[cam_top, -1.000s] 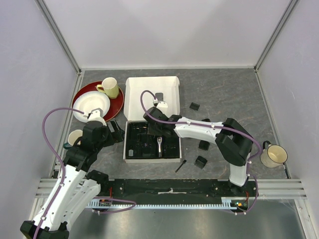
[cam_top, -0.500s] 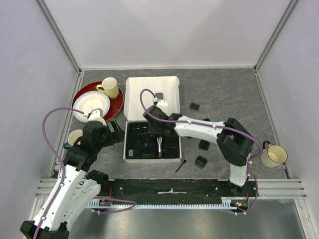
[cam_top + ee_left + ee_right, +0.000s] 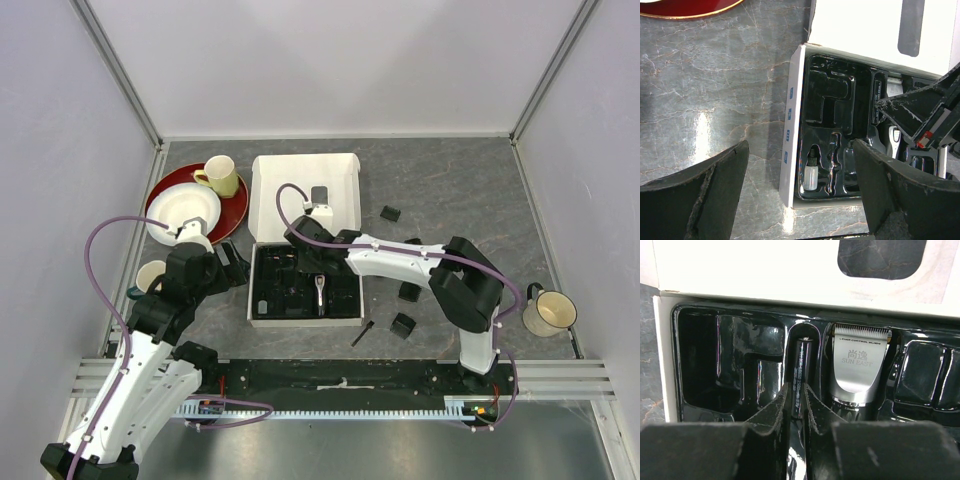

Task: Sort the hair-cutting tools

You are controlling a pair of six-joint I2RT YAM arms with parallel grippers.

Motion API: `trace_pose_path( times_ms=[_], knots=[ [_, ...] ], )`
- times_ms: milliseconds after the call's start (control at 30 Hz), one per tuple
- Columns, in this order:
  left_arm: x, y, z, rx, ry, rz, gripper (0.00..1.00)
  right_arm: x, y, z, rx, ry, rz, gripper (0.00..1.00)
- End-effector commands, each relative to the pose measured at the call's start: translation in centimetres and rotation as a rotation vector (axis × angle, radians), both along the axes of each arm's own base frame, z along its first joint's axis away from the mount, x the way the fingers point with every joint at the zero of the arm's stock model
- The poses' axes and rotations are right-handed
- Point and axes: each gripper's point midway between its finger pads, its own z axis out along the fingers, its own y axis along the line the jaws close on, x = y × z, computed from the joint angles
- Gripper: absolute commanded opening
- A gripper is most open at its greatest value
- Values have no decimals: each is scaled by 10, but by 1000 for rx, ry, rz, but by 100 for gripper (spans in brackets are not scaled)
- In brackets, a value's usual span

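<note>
The white box [image 3: 305, 320] holds a black moulded tray. The black-and-silver clipper [image 3: 860, 365] lies in it, also seen from above [image 3: 319, 290]. Beside the clipper, a black cylinder with white lettering [image 3: 801, 360] rests in a narrow slot. My right gripper [image 3: 796, 395] reaches into the tray [image 3: 303, 262], its fingers nearly shut just above that cylinder. Black comb attachments [image 3: 390, 213] [image 3: 409, 291] [image 3: 402, 325] lie on the table right of the box. A thin black brush [image 3: 362, 333] lies at the box's front right corner. My left gripper [image 3: 800, 150] hovers open at the box's left wall [image 3: 235, 268], holding nothing.
A small white bottle [image 3: 811, 177] stands in a tray pocket. The box lid [image 3: 305, 195] lies open behind. A red plate [image 3: 165, 190] with a white bowl [image 3: 183, 213] and a yellow mug [image 3: 222, 176] sits at back left. Mugs stand by the left arm [image 3: 150, 275] and at far right [image 3: 548, 312].
The right gripper's fingers have narrowed above the black cylinder, and its wrist has shifted slightly left. The left arm has not moved.
</note>
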Motion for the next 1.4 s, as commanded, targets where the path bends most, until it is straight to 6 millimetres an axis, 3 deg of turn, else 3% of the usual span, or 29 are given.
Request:
trace_pose_path(
  times_ms=[0,267,533,700,767,933,967,1000,1200,1367],
  knots=[
    [4,-2,13,-28,-39,11,91,-3,5,-8,-20,18,14,18],
    [4,-2,14,-28,-42,13,91,-3,5,-10,-34,15,13,16],
    [4,-2,14,-29,-41,12,91,10,-1,55,-5,-87,-18,26],
    [4,-2,15,-31,-44,11,90,10,-16,96,20,-158,-28,41],
    [3,-2,15,-32,-44,10,91,5,-28,106,-2,-174,-9,51],
    [3,-2,16,-35,-49,10,91,-6,-89,109,-130,-194,-121,70],
    [3,-2,16,-35,-51,10,91,-14,-104,110,-133,-195,-141,87],
    [3,-3,16,-35,-48,9,91,-19,-114,108,-140,-191,-153,98],
    [3,-4,15,-36,-45,2,90,-50,-193,94,-106,-185,-357,98],
    [4,-5,14,-37,-43,0,90,-72,-231,90,-21,-173,-418,98]
  ],
)
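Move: The black stick lies in its narrow tray slot right under the right hand's nearly shut fingertips, some 1 cm below; the clipper's middle is about 3 cm right of it and 4 back. Outside the box, about 4 cm lower than the hand, the cable lies roughly 15 cm right and 2 ahead, one guard comb 23 cm right and 6 back, another 24 right and 4 ahead. From the left hand the stick is about 15 cm right, 6 ahead, 10 below. Down less than a centimetre first, the right hand's almost closed fingertips briefly press onto the black stick in its slot; then they come free and rise steeply, about 12 cm. From there the hand swings some 20 cm to the right and 6 back over the box's right side towards the guard combs, sinking a little, fingers spreading wide and wrist turning about 20 degrees clockwise. ##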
